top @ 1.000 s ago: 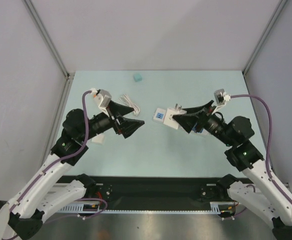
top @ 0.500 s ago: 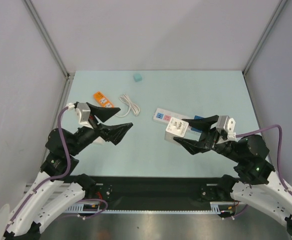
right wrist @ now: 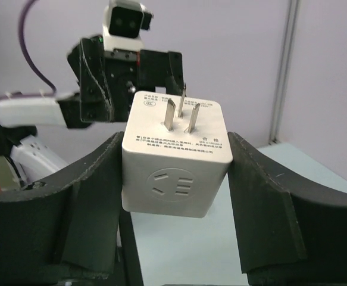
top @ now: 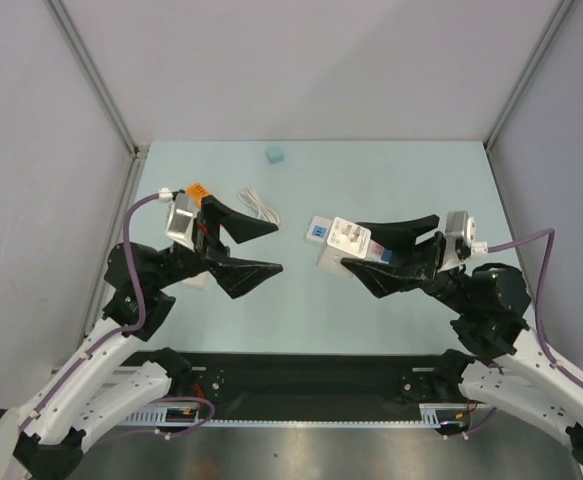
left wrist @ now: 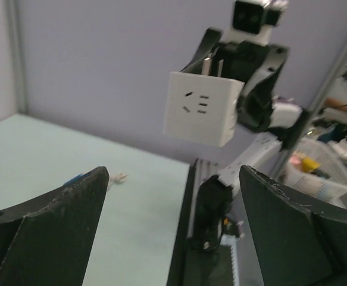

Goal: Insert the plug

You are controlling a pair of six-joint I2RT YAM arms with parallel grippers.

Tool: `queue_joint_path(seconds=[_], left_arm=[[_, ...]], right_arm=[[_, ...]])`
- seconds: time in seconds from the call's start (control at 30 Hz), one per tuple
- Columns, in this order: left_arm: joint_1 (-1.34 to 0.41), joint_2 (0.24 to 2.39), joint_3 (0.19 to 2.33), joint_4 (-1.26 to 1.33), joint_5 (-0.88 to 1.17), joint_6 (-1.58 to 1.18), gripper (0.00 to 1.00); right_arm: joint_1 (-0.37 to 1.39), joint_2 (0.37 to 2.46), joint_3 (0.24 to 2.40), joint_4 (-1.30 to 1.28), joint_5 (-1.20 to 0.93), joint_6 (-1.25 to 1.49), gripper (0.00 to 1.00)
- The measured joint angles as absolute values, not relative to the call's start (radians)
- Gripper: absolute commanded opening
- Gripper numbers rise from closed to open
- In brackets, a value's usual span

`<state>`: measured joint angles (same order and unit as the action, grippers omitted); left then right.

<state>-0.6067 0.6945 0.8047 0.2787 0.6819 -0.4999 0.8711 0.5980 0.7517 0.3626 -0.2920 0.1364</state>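
My right gripper [right wrist: 176, 179] is shut on the plug [right wrist: 176, 158], a white cube adapter held by its two sides in mid-air. Its metal prongs [right wrist: 179, 113] point up and partly toward the wrist camera. From above, the plug [top: 349, 238] hangs over the white power strip [top: 317, 231], which lies on the table and is mostly covered by the plug and my right gripper [top: 356, 248]. My left gripper [top: 263, 246] stands open and empty, facing the plug from the left with a gap between them. In the left wrist view the plug [left wrist: 203, 109] shows beyond the open left gripper [left wrist: 173, 196].
An orange item [top: 197, 190] and a coiled white cable [top: 259, 207] lie at the back left. A small teal cube [top: 274, 155] sits near the back wall. A white piece [top: 196, 280] lies under the left arm. Grey walls close in three sides.
The right gripper has lifted the plug and now holds it above the strip. The left arm drew back, then swung forward and right, jaws staying open.
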Motion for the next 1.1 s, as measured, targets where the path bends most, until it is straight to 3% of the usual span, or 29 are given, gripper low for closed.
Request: queue_joint_path(seconds=[0.17,0.43,0.7,1.1], left_arm=[[-0.606,0.770,0.809,0.606,0.738,-0.749,0.97],[-0.606,0.888,0.818,1.047,0.653,-1.050,0.94],[-0.609,0.915,0.822,1.107,0.560,-1.062,0.95],[-0.646,0.940,0.821,1.099,0.414,-1.003,0.93]], right_arm=[[0.871,0.739,0.748,0.702,-0.285,0.311,0.00],[0.874,0.962,0.797,1.081,-0.254,0.456,0.00],[0.878,1.095,0.900,1.252,-0.224,0.487,0.00],[0.893,1.207,0.936,1.294,-0.187,0.467,0.00]])
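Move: The white plug, already held between the right fingers, sits about 11 cm to the right of the open left hand, some 5 cm higher and 1 cm farther out. From the right hand, the left gripper is thus 11 cm to the left, 5 cm lower and 1 cm back. The power strip's middle lies on the table roughly 33 cm below the right hand, about 12 cm ahead and 7 cm right. Both hands rise 10–12 cm, fingers tipping up some 30 degrees, the right bringing its held plug towards the left. ##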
